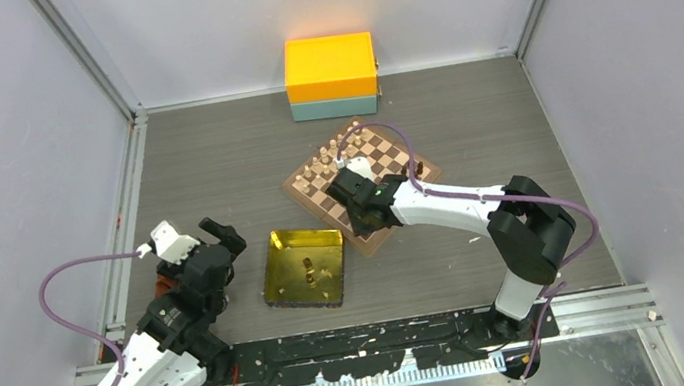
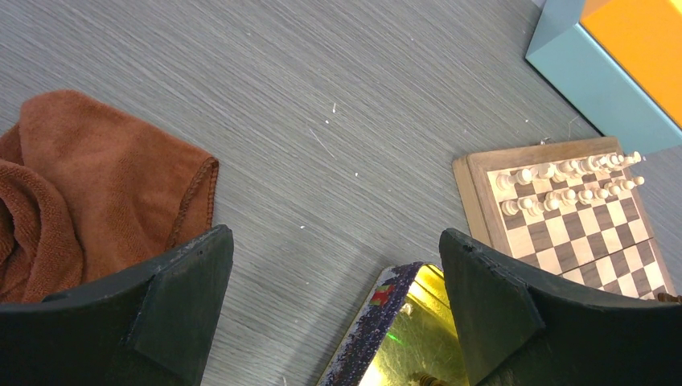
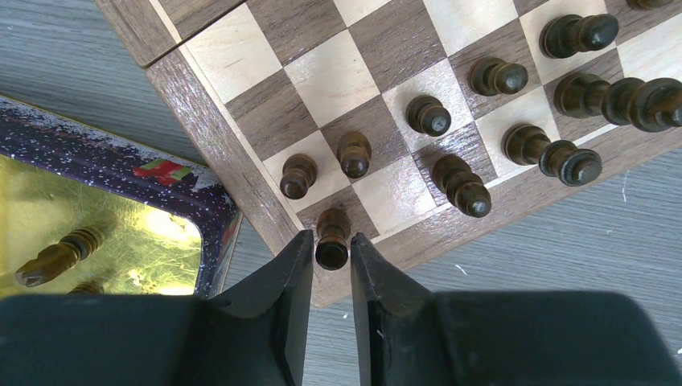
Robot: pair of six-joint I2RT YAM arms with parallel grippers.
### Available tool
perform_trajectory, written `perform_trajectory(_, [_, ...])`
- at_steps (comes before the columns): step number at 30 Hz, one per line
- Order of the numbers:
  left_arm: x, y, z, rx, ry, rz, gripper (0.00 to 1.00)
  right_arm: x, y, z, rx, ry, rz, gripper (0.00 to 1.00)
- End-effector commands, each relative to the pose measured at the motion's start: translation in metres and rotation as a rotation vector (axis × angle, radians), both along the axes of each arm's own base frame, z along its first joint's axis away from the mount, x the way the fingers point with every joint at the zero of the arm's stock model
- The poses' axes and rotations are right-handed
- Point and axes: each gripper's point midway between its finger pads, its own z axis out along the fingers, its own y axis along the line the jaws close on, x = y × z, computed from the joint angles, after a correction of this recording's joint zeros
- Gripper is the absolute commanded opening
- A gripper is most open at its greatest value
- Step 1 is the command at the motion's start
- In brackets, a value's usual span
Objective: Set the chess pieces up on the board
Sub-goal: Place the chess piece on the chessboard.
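The board (image 1: 302, 190) lies at mid-table, turned diagonally. Several dark chess pieces (image 3: 450, 181) stand on its near rows in the right wrist view. My right gripper (image 3: 331, 241) hangs over the board's corner, its fingers either side of one dark piece (image 3: 332, 237) that stands on the corner square. A thin gap shows on each side of the piece, so the gripper is open. Two more dark pieces (image 3: 56, 257) lie in the gold tray (image 1: 279, 273). My left gripper (image 2: 336, 241) is open and holds nothing, above the table left of the tray.
Pale pieces (image 2: 563, 181) fill the board's far rows. An orange and teal box (image 1: 332, 75) stands behind the board. A brown cloth (image 2: 88, 185) lies by the left gripper. The gold tray's speckled rim (image 3: 121, 161) almost touches the board's corner. Walls enclose the table.
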Motion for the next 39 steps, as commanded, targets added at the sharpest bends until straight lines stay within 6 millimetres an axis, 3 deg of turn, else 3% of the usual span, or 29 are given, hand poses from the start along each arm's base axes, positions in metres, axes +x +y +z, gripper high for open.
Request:
perform_trajectory(1, [0.001, 0.001, 0.005, -0.014, -0.022, 0.016, 1.0, 0.008, 0.006, 0.022, 0.056, -0.056, -0.006, 0.3])
perform_trajectory(12, [0.002, 0.0, 0.005, -0.014, -0.019, 0.016, 1.0, 0.009, 0.006, 0.039, 0.067, -0.08, 0.005, 0.33])
perform_trajectory(22, [0.004, -0.003, 0.006, -0.015, -0.017, 0.01, 1.0, 0.012, -0.002, 0.086, 0.116, -0.187, -0.02, 0.33])
perform_trajectory(27, [0.005, -0.003, 0.007, -0.018, -0.018, 0.009, 1.0, 0.029, -0.033, 0.117, 0.104, -0.305, -0.133, 0.33])
perform_trajectory(31, [0.005, -0.004, 0.008, -0.015, -0.02, 0.008, 1.0, 0.047, -0.066, 0.127, 0.089, -0.348, -0.247, 0.33])
perform_trajectory(39, [0.007, -0.005, 0.008, -0.012, -0.018, 0.003, 1.0, 0.083, -0.124, 0.11, 0.055, -0.337, -0.419, 0.33])
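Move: The dark corner piece stands on the near corner square between the right hand's slightly parted fingers, its middle about 2 cm below the hand point. The next dark back-row piece is some 4 cm ahead and 4 cm right of the hand, beyond an empty square. The two pieces left in the gold tin lie about 12 cm left and 6 cm back. From the left hand, the corner piece is roughly 32 cm right, about level, and 11 cm below. The right hand rises about 10 cm off the corner piece, then swings right some 10 cm and forward, fingers parted. ##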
